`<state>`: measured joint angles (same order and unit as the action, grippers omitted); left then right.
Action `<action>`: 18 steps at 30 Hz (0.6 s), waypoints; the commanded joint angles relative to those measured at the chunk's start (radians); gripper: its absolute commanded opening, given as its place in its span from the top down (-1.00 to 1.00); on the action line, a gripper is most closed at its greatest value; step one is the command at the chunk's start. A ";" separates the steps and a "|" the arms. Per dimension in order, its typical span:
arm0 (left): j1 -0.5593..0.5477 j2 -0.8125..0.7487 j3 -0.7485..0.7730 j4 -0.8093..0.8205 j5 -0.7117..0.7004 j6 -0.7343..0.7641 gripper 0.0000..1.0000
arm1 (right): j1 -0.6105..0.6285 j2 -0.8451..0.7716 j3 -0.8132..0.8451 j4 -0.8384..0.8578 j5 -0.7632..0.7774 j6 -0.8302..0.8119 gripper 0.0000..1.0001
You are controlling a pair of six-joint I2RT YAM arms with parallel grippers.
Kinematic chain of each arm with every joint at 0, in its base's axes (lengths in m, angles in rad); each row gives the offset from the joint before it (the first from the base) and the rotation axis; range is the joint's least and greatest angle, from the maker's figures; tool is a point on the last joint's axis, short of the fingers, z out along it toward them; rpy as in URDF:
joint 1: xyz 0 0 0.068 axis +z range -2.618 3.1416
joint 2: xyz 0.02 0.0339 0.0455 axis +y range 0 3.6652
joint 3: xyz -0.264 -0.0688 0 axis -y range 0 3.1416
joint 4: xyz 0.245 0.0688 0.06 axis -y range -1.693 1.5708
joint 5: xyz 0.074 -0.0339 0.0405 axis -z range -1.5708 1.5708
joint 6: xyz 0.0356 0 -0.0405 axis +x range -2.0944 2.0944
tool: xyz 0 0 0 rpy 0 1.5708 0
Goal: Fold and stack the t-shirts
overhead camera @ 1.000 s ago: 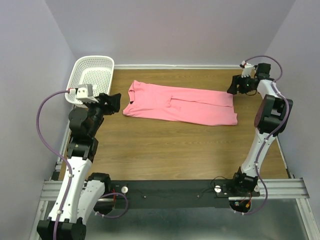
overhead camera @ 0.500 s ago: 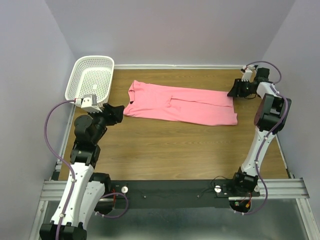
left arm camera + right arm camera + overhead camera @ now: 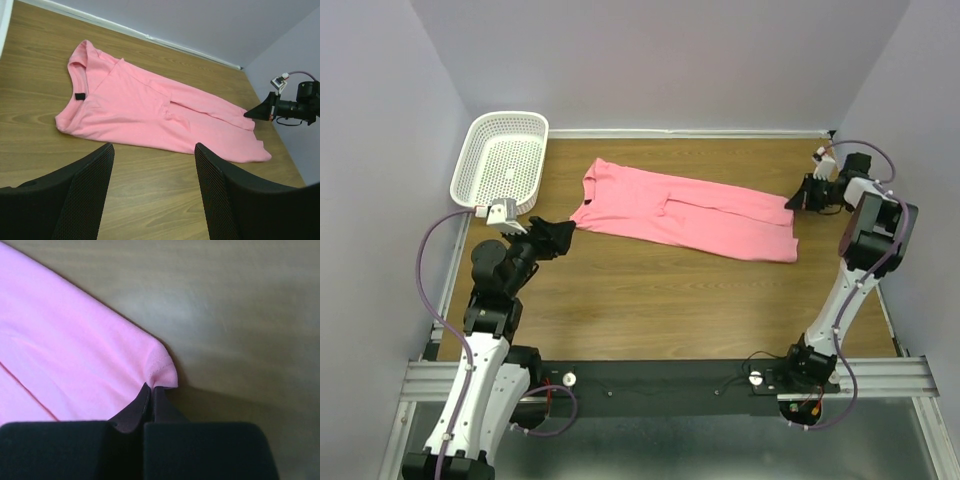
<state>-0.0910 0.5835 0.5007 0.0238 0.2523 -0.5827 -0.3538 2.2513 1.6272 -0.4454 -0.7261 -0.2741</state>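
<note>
A salmon-pink t-shirt (image 3: 680, 210) lies flat on the wooden table, folded into a long strip, with its collar at the left and its hem at the right. My right gripper (image 3: 798, 198) is at the hem's far right corner. In the right wrist view the t-shirt (image 3: 75, 340) has that corner puckered between the tips of the right gripper (image 3: 151, 388), which is shut on it. My left gripper (image 3: 565, 232) hovers just near-left of the collar end. It shows as the left gripper (image 3: 154, 150) standing open with only bare table between the fingers, the t-shirt (image 3: 150, 105) just beyond them.
A white mesh basket (image 3: 463, 170) stands at the far left corner of the table (image 3: 650, 290). Walls close the table in at the back and on both sides.
My right gripper has shut on the hem corner and drawn it slightly right. The left arm has swung away from the basket toward the collar end and lowered.
</note>
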 commanded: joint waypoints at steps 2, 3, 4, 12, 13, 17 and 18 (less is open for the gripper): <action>0.007 -0.016 -0.076 0.085 0.091 -0.081 -0.46 | -0.123 -0.117 -0.263 -0.088 0.195 -0.160 0.99; 0.005 -0.010 -0.111 0.118 0.117 -0.101 -0.46 | -0.155 -0.178 -0.298 -0.088 0.212 -0.184 0.99; 0.004 -0.001 -0.128 0.136 0.126 -0.123 -0.46 | -0.174 -0.205 -0.329 -0.088 0.224 -0.229 0.99; -0.127 0.140 -0.208 0.283 0.023 -0.259 -0.44 | -0.382 -0.432 -0.591 -0.095 0.297 -0.430 0.76; -0.153 0.172 -0.203 0.301 -0.008 -0.270 -0.44 | -0.393 -0.432 -0.608 -0.093 0.306 -0.453 0.64; -0.312 0.475 -0.105 0.369 -0.180 -0.327 -0.43 | -0.402 -0.562 -0.661 -0.085 0.341 -0.559 -0.04; -0.329 0.537 -0.047 0.381 -0.198 -0.339 -0.43 | -0.402 -0.573 -0.656 -0.085 0.340 -0.563 -0.08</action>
<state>-0.3393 0.9226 0.3374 0.2920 0.2241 -0.8444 -0.7547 1.7275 1.0023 -0.4950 -0.4797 -0.7174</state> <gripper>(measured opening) 0.718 0.500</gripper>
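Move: The right hand already grips the shirt's far right corner at table height; the bare spot it goes to is about 21 cm back and 12 cm right. The folded t-shirt's middle lies some 25 cm left and 1 cm back of this hand, its near right corner about 17 cm straight back. From the left hand, the t-shirt's middle is roughly 20 cm ahead, 20 cm right and 25 cm below. Right hand drags the shirt corner about 20 cm back and rightward, then half-opens; left sinks 10 cm, moving right. ##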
